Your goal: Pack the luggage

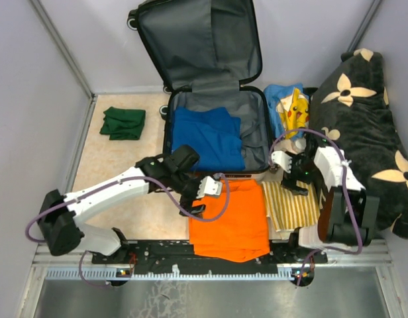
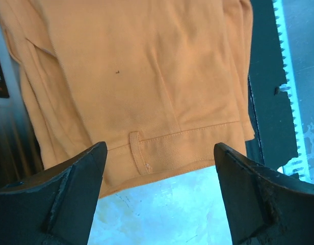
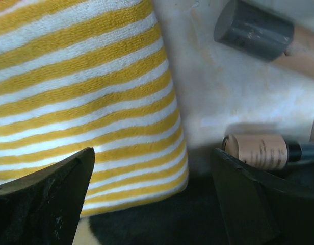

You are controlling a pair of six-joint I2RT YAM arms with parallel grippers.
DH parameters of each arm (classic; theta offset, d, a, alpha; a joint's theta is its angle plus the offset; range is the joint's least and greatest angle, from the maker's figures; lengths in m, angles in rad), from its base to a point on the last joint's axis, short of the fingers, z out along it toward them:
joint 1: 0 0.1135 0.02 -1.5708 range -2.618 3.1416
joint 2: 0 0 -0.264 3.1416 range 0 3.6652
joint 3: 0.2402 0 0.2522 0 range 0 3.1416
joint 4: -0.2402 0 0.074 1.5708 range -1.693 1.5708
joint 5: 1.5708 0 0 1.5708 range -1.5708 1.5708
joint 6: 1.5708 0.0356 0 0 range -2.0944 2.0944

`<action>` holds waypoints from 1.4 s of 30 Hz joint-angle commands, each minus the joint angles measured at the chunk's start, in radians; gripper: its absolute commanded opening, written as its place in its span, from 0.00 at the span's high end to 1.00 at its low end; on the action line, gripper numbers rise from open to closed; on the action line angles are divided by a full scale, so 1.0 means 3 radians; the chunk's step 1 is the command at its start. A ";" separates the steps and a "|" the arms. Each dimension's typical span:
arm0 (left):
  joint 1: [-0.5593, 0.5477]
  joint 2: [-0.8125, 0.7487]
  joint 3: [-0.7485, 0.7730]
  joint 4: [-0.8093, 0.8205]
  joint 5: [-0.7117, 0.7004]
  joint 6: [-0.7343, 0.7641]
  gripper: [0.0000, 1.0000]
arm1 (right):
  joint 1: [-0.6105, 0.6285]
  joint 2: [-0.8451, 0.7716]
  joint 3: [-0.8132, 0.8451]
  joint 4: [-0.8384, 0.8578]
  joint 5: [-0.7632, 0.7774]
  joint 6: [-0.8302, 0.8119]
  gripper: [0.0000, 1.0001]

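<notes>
The luggage (image 1: 254,129) lies open at the back of the table, its grey-lined lid (image 1: 197,40) raised, and a folded blue garment (image 1: 207,136) rests in its base. In front of it lies a folded orange garment (image 1: 230,222) (image 2: 141,76). My left gripper (image 1: 216,189) (image 2: 159,204) hovers open at that garment's left edge, with nothing between its fingers (image 2: 70,194). A yellow-and-white striped towel (image 1: 290,205) (image 3: 80,92) lies right of the orange garment. Over the towel's back edge my right gripper (image 1: 293,179) (image 3: 152,204) stands open and empty.
A folded green cloth (image 1: 123,122) lies at the back left. A blue garment with a yellow cartoon print (image 1: 290,106) sits right of the luggage. The black flower-patterned cushion (image 1: 363,132) fills the right side. A grey cylinder (image 3: 254,30) and a beige tube (image 3: 259,151) lie near the right gripper.
</notes>
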 commanded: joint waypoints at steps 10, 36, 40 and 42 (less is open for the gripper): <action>0.0227 -0.0393 -0.0227 0.0217 0.0092 -0.0006 0.08 | 0.0034 0.0879 0.0220 0.0030 -0.0133 -0.0576 0.16; 0.1199 -0.0379 0.0110 0.0670 0.0100 -0.0150 0.07 | 0.0092 -0.0725 0.0181 -0.1330 -0.0410 -0.0865 1.00; 0.1261 -0.0449 0.0087 0.0812 0.0054 -0.0225 0.07 | 0.0193 -0.1027 0.0339 -0.1472 -0.0575 -0.0984 1.00; 0.1289 -0.0472 0.0075 0.0881 0.0032 -0.0275 0.06 | 0.0282 -0.1127 0.0460 -0.1470 -0.0678 -0.0992 1.00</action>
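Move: The striped towel's middle is about 5 cm back of the open right hand, 5 cm to its left and 6 cm below; its far right corner is almost under the fingers. The small bottle stands roughly 9 cm ahead and 2 cm left, the makeup tube 11 cm ahead and 10 cm left. From the left hand, the towel is some 35 cm right and level fore-and-aft, the blue garment 25 cm ahead and 4 cm right. The striped towel's far right part is pinched by the right fingers, which sink about 5 cm with the hand and shut fully near the table, then pull up some 10 cm and back about 6 cm, drifting slightly left. The left hand, open and empty, moves 13 cm forward off the orange cloth towards the suitcase's near left corner, rising and turning about 25 degrees counter-clockwise. ##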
